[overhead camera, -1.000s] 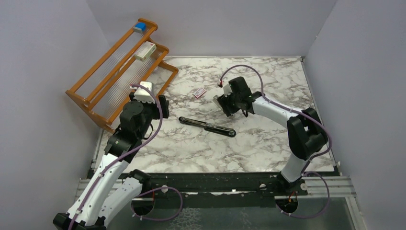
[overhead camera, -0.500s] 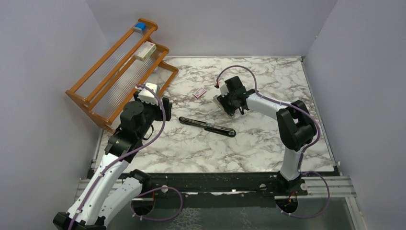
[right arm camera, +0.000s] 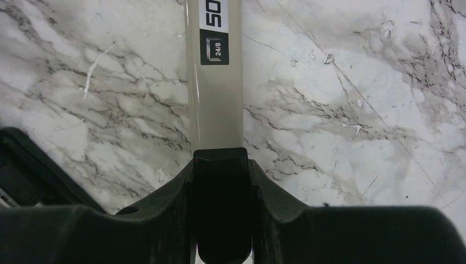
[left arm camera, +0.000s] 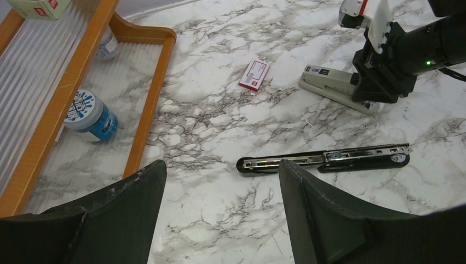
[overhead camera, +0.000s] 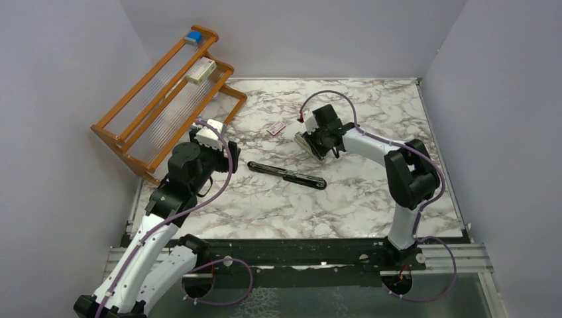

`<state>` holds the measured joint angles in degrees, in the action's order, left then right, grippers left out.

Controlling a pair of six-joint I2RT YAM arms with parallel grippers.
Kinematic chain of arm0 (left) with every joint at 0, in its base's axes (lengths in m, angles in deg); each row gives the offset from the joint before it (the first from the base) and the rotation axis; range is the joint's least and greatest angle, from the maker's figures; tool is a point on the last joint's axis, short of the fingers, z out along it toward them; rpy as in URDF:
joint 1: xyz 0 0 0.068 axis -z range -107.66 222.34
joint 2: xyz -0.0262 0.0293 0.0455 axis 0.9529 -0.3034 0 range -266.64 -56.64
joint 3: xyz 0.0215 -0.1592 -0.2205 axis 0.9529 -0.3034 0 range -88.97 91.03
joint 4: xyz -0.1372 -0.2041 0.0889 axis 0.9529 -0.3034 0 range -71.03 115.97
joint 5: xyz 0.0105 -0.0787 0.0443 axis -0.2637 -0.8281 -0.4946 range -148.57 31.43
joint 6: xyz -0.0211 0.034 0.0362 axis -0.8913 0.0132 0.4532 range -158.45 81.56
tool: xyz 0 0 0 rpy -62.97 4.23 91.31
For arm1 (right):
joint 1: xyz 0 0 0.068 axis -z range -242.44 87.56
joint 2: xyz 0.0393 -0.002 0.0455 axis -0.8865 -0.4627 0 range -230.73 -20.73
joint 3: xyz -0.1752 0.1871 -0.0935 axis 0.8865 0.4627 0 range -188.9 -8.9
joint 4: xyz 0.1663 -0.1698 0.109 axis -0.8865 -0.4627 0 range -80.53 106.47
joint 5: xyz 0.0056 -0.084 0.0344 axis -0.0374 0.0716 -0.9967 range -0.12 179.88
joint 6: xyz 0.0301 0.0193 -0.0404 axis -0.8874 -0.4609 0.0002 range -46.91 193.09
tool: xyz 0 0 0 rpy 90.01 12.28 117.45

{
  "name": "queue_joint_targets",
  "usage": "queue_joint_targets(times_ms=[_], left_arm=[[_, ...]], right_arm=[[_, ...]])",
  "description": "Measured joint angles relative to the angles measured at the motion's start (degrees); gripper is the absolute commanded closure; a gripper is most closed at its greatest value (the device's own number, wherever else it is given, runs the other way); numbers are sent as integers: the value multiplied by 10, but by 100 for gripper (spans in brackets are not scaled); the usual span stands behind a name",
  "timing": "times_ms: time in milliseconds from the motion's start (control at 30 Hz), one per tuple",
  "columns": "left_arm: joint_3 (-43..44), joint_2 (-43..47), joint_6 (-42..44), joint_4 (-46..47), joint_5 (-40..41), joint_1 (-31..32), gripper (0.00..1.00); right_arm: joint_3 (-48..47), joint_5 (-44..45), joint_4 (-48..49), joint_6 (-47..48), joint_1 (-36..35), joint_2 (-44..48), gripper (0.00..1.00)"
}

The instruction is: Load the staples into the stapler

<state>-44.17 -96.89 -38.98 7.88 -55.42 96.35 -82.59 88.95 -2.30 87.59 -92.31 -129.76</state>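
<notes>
The slim black stapler [overhead camera: 286, 175] lies opened flat mid-table, its silver rail [left arm camera: 286, 161] facing up. No loose staples show; only their small red-and-white packet [overhead camera: 276, 128] lies behind the stapler, also seen in the left wrist view [left arm camera: 254, 74]. My right gripper [right arm camera: 222, 165] is shut on the black end of a light grey stapler [right arm camera: 214, 82], which rests on the marble right of the packet [overhead camera: 306, 141]. My left gripper [left arm camera: 217, 170] hangs open and empty above the table, just left of the stapler's tip.
An orange wooden rack [overhead camera: 166, 93] stands at the back left with a white-and-red box [overhead camera: 201, 69], a blue block [overhead camera: 193, 37] and a blue-white jar [left arm camera: 89, 114]. Grey walls close three sides of the marble table [overhead camera: 371, 192].
The right gripper's jaws have closed from wide open onto the grey stapler's black end. The left arm has crept slightly right toward the stapler.
</notes>
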Motion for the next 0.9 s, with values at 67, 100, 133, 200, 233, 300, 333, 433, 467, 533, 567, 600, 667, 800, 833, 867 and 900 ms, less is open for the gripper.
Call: queue_joint_targets(times_ms=[67, 100, 133, 200, 233, 300, 333, 433, 467, 533, 567, 600, 667, 800, 833, 867, 900], left_arm=[[0, 4, 4, -5, -2, 0, 21], [0, 5, 5, -6, -2, 0, 21], [0, 9, 7, -9, -2, 0, 21], [1, 17, 11, -14, 0, 1, 21], [3, 20, 13, -14, 2, 1, 21], [9, 25, 18, -15, 9, 1, 21], [14, 26, 21, -16, 13, 1, 20], [35, 32, 33, -16, 26, 1, 19], [41, 34, 35, -16, 28, 1, 19], [52, 38, 40, -18, 32, 1, 18], [56, 40, 42, -18, 34, 1, 18], [59, 42, 43, -20, 35, 1, 18], [64, 47, 42, -26, 37, 1, 18], [65, 53, 40, -46, 38, 1, 18], [65, 53, 38, -50, 37, 1, 18], [65, 54, 37, -54, 37, 1, 18], [65, 54, 36, -56, 37, 1, 18]], right_arm=[[9, -10, -3, 5, 0, 19, 99], [17, -16, -4, 6, 0, 33, 99], [28, -23, -4, 7, 0, 53, 99], [49, -35, -5, 9, -3, 101, 99], [59, -38, -5, 11, -6, 125, 99], [72, -46, -7, 15, -19, 175, 99], [76, -50, -8, 17, -31, 198, 99], [83, -58, -8, 20, -82, 241, 99], [86, -58, -8, 20, -105, 248, 99], [96, -61, -9, 20, -152, 255, 99], [104, -63, -11, 19, -174, 255, 99], [113, -66, -13, 18, -195, 255, 99], [136, -78, -26, 16, -229, 255, 99], [160, -84, -64, 20, -251, 252, 98], [160, -83, -72, 22, -252, 249, 98], [160, -83, -76, 25, -252, 245, 97], [159, -82, -79, 28, -252, 239, 97]])
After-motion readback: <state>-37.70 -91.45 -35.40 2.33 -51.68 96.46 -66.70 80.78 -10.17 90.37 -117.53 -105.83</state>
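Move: On the near side of the open black stapler is the bare table spot that the grey stapler is being taken to, about 21 cm back and 8 cm left of the right hand, which holds the grey stapler by its near end close to the table. The black stapler's middle lies roughly 9 cm back and 12 cm left, the staple box 11 cm ahead and 16 cm left. From the raised left hand, that spot is about 22 cm right, 6 cm back and 24 cm below. Keeping its closed grip on the grey stapler, the right hand lifts it some 12 cm, swings it back and left over the open black stapler and sinks again towards the bare table on the near side, about 20 cm farther back, turning roughly 30 degrees counter-clockwise. The empty left hand rises about 5 cm and draws slightly back and left, fingers staying open and tipping up a little. ##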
